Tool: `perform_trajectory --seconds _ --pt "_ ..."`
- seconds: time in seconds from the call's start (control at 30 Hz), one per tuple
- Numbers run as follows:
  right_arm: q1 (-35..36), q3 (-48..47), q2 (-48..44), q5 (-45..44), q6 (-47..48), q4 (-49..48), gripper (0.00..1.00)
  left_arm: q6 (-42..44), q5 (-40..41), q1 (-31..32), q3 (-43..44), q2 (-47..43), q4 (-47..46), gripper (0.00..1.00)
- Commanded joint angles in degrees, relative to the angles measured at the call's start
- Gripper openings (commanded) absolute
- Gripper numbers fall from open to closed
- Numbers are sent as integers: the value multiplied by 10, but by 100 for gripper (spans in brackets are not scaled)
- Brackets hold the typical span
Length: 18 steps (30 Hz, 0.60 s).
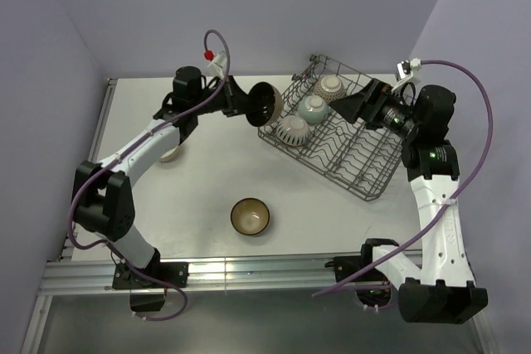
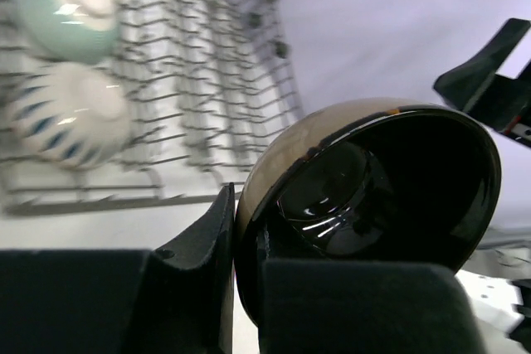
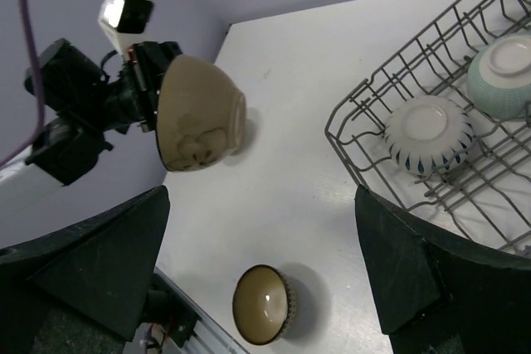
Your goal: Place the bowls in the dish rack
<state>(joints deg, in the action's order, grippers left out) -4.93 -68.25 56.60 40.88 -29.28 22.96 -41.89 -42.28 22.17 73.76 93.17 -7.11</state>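
My left gripper [image 1: 253, 105] is shut on the rim of a bowl [image 1: 268, 104] that is glossy black inside [image 2: 373, 180] and tan with a flower mark outside [image 3: 199, 113]. It hangs tilted above the table, just left of the grey wire dish rack [image 1: 348, 151]. In the rack lie a cream bowl [image 1: 331, 86], a pale teal bowl [image 1: 314, 108] and a white bowl with blue marks [image 1: 292, 130]. A brown bowl with a tan inside [image 1: 250, 215] stands upright on the table in front. My right gripper [image 1: 353, 105] hovers open over the rack, holding nothing.
A pale round thing [image 1: 171, 153], mostly hidden under my left arm, lies on the table at the left. The rack's right half [image 1: 369, 163] holds only bare tines. Lilac walls close the table at the back and sides.
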Motion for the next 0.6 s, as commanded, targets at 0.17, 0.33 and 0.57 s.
perform_trajectory --seconds 0.17,0.33,0.57 --pt "11 43 -49 15 -63 -45 100 -175 -17 81 33 54 -232 0" --pt "14 61 -56 16 -71 -53 100 -204 -10 112 67 104 -261 0" --pt "47 51 -26 -9 -61 -39 100 -215 -4 141 99 141 -270 0"
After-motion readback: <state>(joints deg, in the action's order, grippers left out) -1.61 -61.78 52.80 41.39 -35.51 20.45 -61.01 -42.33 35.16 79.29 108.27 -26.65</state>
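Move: The left hand holds the black bowl by its rim; the open right gripper lies about 28 cm to its right, 6 cm back and 8 cm higher. In the rack, some 22 cm below, the striped bowl stands 11 cm right and 4 cm ahead, the green bowl 18 cm right and 10 cm ahead. From the right hand, the black bowl is about 23 cm left, 4 cm ahead and 7 cm lower. The left hand carries the pinched black bowl about 12 cm right over the rack, towards the open right gripper. ##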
